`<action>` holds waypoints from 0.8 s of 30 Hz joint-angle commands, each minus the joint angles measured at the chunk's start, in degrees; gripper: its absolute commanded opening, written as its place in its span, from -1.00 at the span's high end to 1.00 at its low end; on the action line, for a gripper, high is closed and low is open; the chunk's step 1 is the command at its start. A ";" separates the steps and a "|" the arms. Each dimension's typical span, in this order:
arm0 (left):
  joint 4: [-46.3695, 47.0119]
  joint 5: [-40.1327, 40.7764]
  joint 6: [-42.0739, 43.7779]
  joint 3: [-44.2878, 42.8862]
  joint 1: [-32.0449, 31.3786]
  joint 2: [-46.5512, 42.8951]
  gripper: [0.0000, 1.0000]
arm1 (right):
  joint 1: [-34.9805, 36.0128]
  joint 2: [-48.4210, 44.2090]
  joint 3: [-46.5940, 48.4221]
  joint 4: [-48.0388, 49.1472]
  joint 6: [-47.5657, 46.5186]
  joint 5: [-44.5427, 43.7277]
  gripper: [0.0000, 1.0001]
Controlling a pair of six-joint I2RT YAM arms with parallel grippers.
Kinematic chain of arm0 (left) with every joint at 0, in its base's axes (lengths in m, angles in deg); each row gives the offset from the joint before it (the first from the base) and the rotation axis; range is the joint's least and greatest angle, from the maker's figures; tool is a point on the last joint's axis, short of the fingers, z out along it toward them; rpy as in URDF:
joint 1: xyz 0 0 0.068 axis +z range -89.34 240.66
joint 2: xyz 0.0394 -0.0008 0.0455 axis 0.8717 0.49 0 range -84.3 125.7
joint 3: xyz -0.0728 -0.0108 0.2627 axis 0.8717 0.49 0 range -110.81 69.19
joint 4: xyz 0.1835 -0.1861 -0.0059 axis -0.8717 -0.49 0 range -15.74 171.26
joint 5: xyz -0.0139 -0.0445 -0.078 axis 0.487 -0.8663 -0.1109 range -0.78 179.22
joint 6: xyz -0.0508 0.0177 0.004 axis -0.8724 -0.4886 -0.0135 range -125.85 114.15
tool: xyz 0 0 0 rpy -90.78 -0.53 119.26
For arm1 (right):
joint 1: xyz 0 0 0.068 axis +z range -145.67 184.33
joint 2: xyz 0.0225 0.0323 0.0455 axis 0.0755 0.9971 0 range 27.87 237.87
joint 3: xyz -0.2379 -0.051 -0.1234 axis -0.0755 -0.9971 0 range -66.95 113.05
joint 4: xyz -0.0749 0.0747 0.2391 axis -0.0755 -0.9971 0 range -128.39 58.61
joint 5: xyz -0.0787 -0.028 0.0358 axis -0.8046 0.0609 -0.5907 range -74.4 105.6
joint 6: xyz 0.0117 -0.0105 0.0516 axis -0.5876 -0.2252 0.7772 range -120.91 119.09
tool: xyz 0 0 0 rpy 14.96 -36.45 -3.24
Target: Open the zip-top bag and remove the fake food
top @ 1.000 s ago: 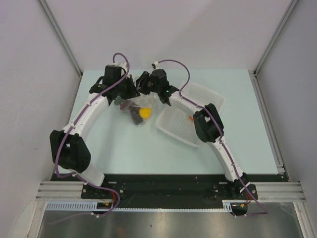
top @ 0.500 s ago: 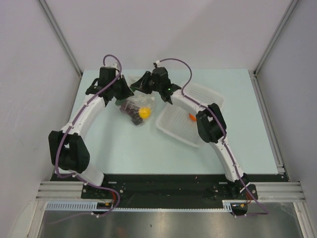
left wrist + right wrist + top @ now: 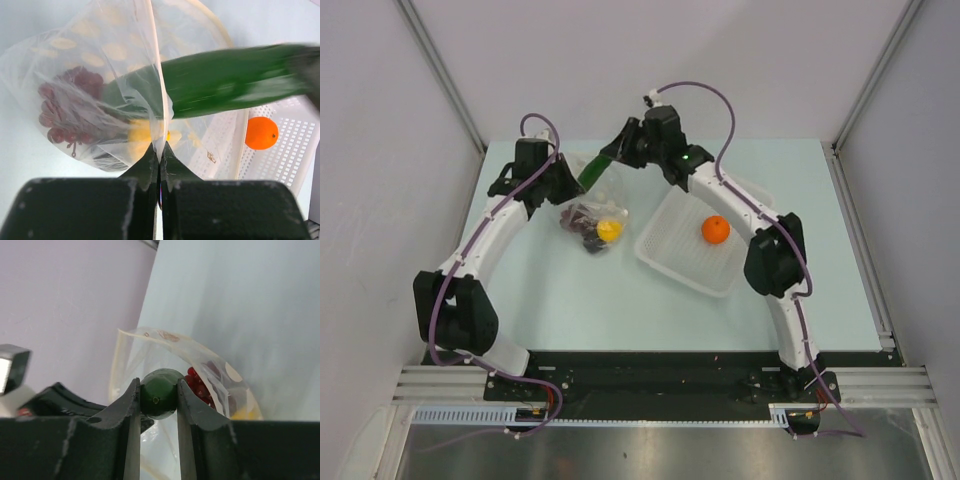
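Note:
The clear zip-top bag (image 3: 588, 210) lies at the table's back middle, mouth open. It holds the red-purple grape bunch (image 3: 67, 102) and a yellow fruit (image 3: 610, 229). My left gripper (image 3: 161, 150) is shut on the bag's rim (image 3: 156, 95). My right gripper (image 3: 157, 395) is shut on the end of the green cucumber (image 3: 158, 392), which sticks halfway out of the bag's mouth (image 3: 235, 80) and shows in the top view (image 3: 597, 166). The orange ball (image 3: 715, 230) lies in the white basket (image 3: 665, 262).
The white perforated basket sits right of the bag. Walls (image 3: 430, 70) close in the table's back and sides.
My right gripper has drawn back to the right and up, pulling the cucumber partway out of the bag. The left gripper shifted left, holding the rim. The orange ball in the basket is now uncovered.

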State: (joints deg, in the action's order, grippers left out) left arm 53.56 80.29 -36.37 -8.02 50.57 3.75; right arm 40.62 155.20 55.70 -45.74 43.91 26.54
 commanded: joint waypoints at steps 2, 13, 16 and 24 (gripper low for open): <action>1.95 -0.12 -0.41 1.01 0.33 -2.53 1.00 | -4.21 -9.02 1.19 -2.52 -1.76 0.48 1.00; 1.51 -0.48 0.55 0.92 0.51 -2.88 1.00 | -17.03 -20.44 -10.12 -18.41 -9.04 16.10 1.00; 1.78 -0.48 0.64 1.36 0.51 -2.89 1.00 | -21.87 -23.35 -16.27 -21.93 -10.80 22.08 1.00; 1.60 -0.47 1.26 0.92 0.51 -2.62 1.00 | -25.48 -22.58 -27.37 -25.55 -13.53 30.44 1.00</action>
State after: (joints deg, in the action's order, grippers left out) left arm 53.77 80.07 -35.80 -7.04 50.70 3.43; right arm 14.31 132.07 30.45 -67.68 32.83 48.53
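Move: For the right hand, already gripping the cucumber by its upper end, the white bin's middle lies about 25 cm to the right, 8 cm back and 20 cm lower. The orange in the bin stands some 3 cm to the right of that middle. The lemon in the bag is about 8 cm back, 1 cm left and 19 cm down from the right hand. From the left hand, the bin's middle is roughly 32 cm right, 1 cm back and 17 cm lower. Rightward in a quick arc of about 24 cm, the right hand carries the cucumber away from the bag to over the bin, first climbing some 8 cm to draw its lower end out of the bag's mouth, then sinking again and easing back a little. On the way down its fingers tip downward about 20 degrees, keeping their grip. The left hand stays put, still pinching the bag's rim. ##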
